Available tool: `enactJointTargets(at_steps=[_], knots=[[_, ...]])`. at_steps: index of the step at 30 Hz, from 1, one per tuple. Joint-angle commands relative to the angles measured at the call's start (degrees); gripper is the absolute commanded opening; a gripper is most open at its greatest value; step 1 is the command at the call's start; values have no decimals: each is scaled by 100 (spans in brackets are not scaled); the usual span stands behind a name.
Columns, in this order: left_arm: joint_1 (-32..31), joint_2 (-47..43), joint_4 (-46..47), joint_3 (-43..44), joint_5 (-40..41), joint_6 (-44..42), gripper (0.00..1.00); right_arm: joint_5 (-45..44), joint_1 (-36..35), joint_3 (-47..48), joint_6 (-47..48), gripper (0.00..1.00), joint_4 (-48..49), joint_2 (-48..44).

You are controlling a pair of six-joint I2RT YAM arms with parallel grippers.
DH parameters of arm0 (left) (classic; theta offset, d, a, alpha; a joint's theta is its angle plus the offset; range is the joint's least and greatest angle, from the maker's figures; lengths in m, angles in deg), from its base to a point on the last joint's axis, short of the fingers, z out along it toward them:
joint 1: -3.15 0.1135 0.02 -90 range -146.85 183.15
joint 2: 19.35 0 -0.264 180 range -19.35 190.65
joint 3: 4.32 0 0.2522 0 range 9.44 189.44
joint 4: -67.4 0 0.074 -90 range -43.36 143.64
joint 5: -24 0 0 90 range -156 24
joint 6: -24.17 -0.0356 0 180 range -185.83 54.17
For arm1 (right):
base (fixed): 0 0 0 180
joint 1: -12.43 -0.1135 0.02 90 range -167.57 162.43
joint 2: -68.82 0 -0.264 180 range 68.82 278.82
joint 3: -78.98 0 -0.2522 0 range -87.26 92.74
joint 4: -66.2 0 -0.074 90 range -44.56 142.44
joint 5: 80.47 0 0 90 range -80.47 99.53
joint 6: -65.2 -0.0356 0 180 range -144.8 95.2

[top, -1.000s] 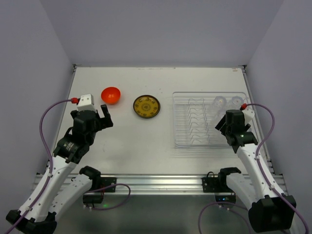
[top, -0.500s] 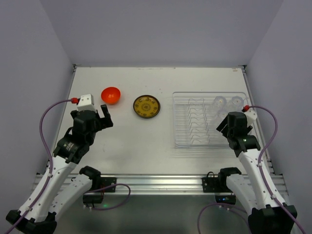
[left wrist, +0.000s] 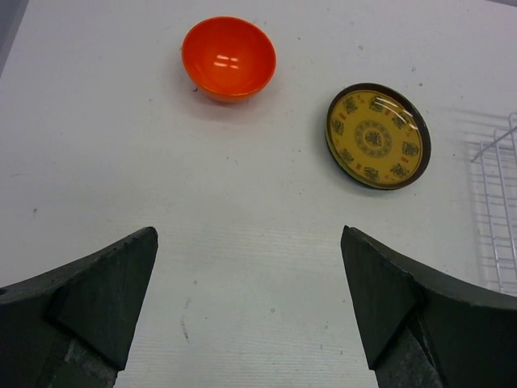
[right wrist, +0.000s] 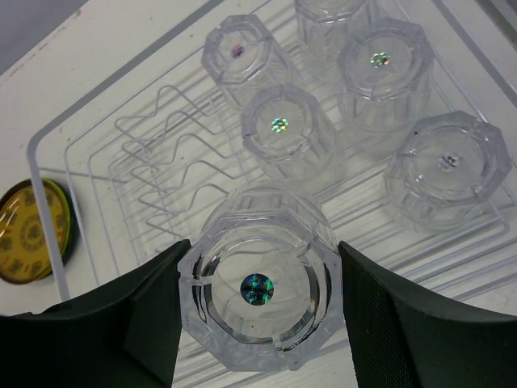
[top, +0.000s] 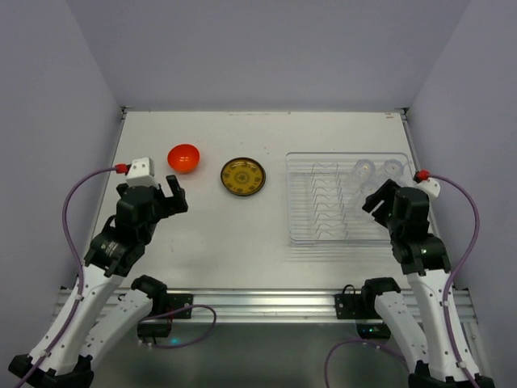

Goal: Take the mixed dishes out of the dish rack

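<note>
The clear dish rack lies at the right with several clear cups upside down in it. My right gripper is shut on one more clear cup, bottom toward the camera, raised above the rack's near side. The orange-red bowl and the patterned yellow-brown plate rest on the table left of the rack. My left gripper hangs open over bare table, short of the bowl and plate, with nothing between its fingers.
White wire dividers fill the left half of the rack and hold no dishes. The rack's left wires show at the right edge of the left wrist view. Grey walls close in the table on three sides.
The right arm has moved mostly upward with the clear cup in its fingers, rising above the rack. The left arm has barely moved.
</note>
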Motion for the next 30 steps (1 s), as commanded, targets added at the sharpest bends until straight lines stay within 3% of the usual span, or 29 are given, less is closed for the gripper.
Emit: enactJointTargets(at_steps=[1, 5, 8, 9, 11, 12, 14, 16, 20, 23, 30], knots=[[-71, -28, 265, 1, -375, -245, 100, 766, 22, 357, 266, 0, 97, -157], [-62, -2, 406, 141, -1331, -343, 100, 1752, 22, 506, 328, 0, 352, -360], [-71, -107, 1028, 28, -3008, 0, 100, 3004, 22, 524, 223, 0, 738, -387], [-71, -142, 1318, -51, -3909, 166, 100, 3341, 22, 506, 66, 0, 1053, -387], [-71, -195, 2476, -488, -4766, 840, 100, 4009, 22, 297, -215, 0, 1502, -395], [-97, -195, 3499, -691, -5440, 1175, 100, 4656, 22, 191, -591, 0, 2078, -387], [-211, -90, 4795, -1417, -5911, 2291, 100, 5328, 5, -229, -1032, 0, 3158, -343], [-658, 94, 6356, -1799, -5958, 2881, 100, 6103, -39, -547, -1735, 0, 3996, -316], [-1396, 499, 7032, -1941, -5325, 3191, 100, 6192, -302, -1285, -2597, 0, 6008, -316], [-1967, 868, 7525, -1862, -4878, 3226, 100, 6070, -714, -1305, -2739, 0, 6460, -97], [-2522, 1694, 7912, -1493, -4279, 3130, 95, 5656, -1577, -1173, -2642, 0, 6874, 466]])
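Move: The right hand still holds the clear glass, its middle roughly 4 cm ahead and 2 cm below the pads, 1 cm to their right; the open left gripper it goes to stands some 57 cm left, nearly level. The remaining glasses centre about 10 cm ahead, 8 cm right and 14 cm below. From the left hand the held glass is some 58 cm right, 3 cm ahead, 4 cm below; the plate lies 14 cm ahead, 19 cm right, the orange bowl 21 cm ahead, 4 cm left, both some 20 cm down. Keeping its grip near the glass's base, the right hand swings left about 22 cm and rises some 11 cm, away from the remaining glasses, turning counter-clockwise and rolling so the glass's open mouth comes round towards the left gripper. At the same time the left hand sweeps right some 26 cm, drawing back and rising as it turns clockwise and rolls, and its fingers, still wide open, come up close before the mouth with no touch to be seen. ##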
